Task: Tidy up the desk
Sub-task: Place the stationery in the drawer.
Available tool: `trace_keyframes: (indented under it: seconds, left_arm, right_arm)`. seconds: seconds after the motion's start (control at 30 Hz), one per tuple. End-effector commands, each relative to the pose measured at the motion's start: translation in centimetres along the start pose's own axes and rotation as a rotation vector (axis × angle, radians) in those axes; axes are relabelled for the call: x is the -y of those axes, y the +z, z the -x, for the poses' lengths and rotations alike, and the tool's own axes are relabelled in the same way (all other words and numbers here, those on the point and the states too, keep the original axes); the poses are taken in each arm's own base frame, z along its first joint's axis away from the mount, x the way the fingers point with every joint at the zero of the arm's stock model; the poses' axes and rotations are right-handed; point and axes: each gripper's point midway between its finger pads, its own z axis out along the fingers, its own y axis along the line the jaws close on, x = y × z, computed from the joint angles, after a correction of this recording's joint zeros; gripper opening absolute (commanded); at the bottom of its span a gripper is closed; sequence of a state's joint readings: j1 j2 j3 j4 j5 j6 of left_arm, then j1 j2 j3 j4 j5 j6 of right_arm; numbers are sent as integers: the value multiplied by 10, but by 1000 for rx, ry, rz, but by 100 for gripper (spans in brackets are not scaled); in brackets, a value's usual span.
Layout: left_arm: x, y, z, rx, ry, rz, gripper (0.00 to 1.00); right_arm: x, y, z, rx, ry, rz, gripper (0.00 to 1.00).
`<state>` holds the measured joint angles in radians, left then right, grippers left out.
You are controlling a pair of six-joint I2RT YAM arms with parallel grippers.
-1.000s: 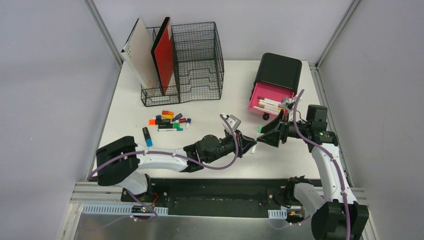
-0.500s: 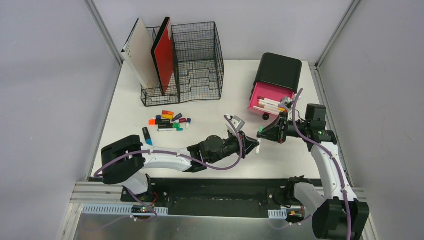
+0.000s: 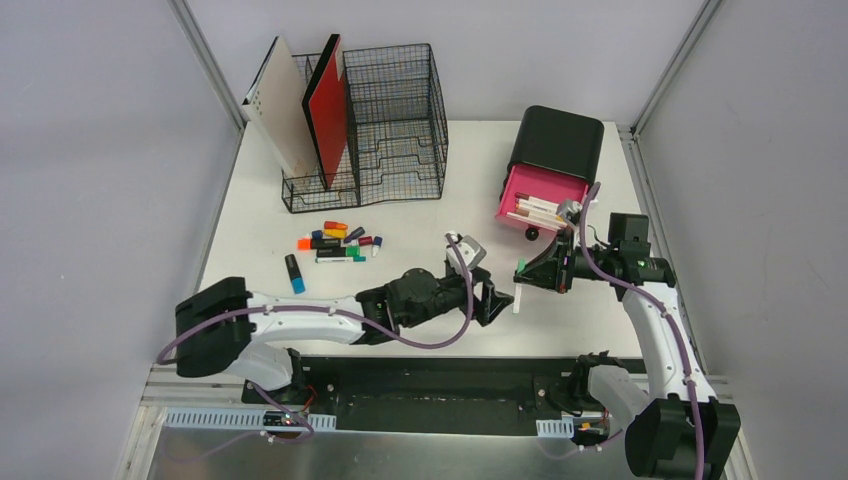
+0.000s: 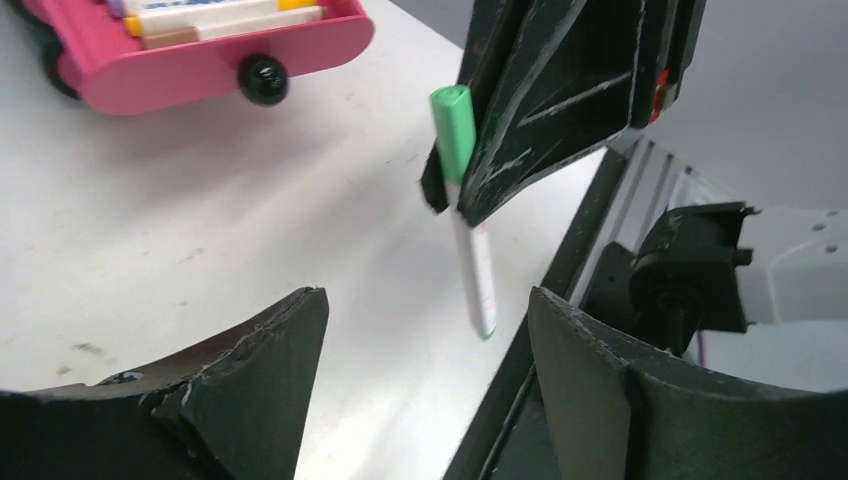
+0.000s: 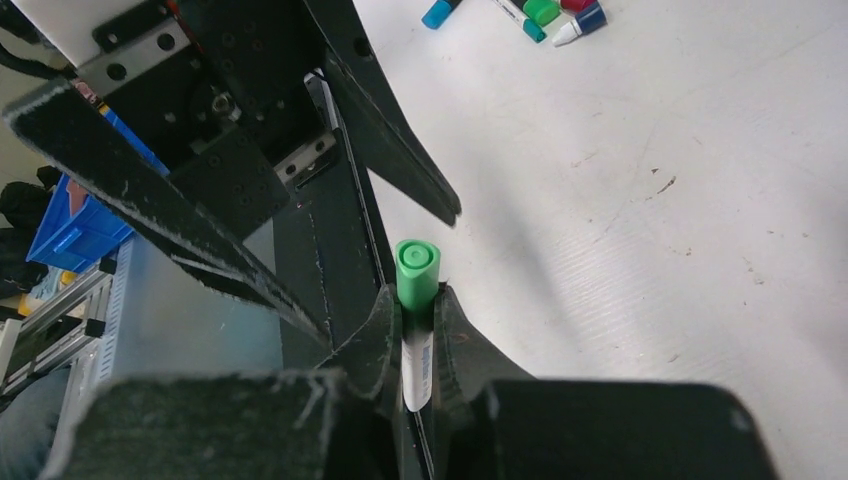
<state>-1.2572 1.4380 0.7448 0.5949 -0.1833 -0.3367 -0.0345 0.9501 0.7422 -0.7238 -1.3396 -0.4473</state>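
Note:
A white marker with a green cap [image 5: 416,268] stands upright over the white desk [image 3: 250,250], near its front edge. My right gripper [image 5: 418,296] is shut on it just below the cap. In the left wrist view the marker [image 4: 474,272] hangs out of the right fingers [image 4: 540,120], its lower end free above the tabletop. My left gripper [image 4: 425,300] is open a short way from the marker, with nothing between its jaws. From above, the left gripper [image 3: 495,300] sits just left of the right gripper [image 3: 525,272].
A black box with an open pink drawer [image 3: 540,195] holding pens stands behind the right gripper. A black wire-mesh organizer [image 3: 390,120] with upright boards is at the back left. Loose markers and caps [image 3: 335,242] and a blue-tipped marker [image 3: 294,273] lie at centre left.
The left gripper, shut on the marker before, has opened and drawn back to the left. The right gripper has shut on the marker and now holds it alone.

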Motion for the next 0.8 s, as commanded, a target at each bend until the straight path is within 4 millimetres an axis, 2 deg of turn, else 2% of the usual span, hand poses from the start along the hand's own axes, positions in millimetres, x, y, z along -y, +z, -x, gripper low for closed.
trace_keyframes:
  seconds: [0.0, 0.17, 0.4, 0.53, 0.6, 0.77]
  left_arm:
    - [-26, -33, -2, -49, 155, 96, 78]
    - [-79, -73, 5, -38, 263, 340, 99]
    - [-139, -116, 10, 7, 379, 624, 99]
    - [-170, -130, -7, 14, 334, 728, 99]
    - [-178, -134, -10, 21, 312, 763, 99]
    - [-182, -132, -14, 2, 307, 779, 99]
  right_arm:
    - [-3, -2, 11, -1, -112, -1, 0]
    - [-2, -3, 10, -8, -128, -14, 0]
    - [0, -4, 9, -15, -138, -32, 0]
    - [1, -4, 9, -20, -146, -42, 0]
    - [2, -5, 8, -22, -148, -47, 0]
    - [5, -6, 8, -36, -173, -71, 0]
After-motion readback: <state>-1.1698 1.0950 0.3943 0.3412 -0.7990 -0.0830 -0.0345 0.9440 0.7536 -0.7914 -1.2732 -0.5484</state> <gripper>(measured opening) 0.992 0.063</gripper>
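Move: From the open left gripper, the bunch of markers and small bottles lies about 36 cm to the left, 21 cm ahead and 19 cm below. The blue-capped black marker lies alone roughly 46 cm left and 15 cm ahead of this gripper. The green-capped marker, already pinched by the right gripper, is about 5 cm right and 2 cm ahead. From the right gripper, the bunch is some 40 cm left and 20 cm ahead, 19 cm below. Swing the left gripper away from the handed-over marker, about 20 cm to the left towards the bunch, curving forward and, in the second half, down by some 7 cm each. Turn it some 35 degrees counter-clockwise, tip the fingers down towards the table and open them fully. Keep the green-capped marker pinched in the right gripper, sinking barely a centimetre. ##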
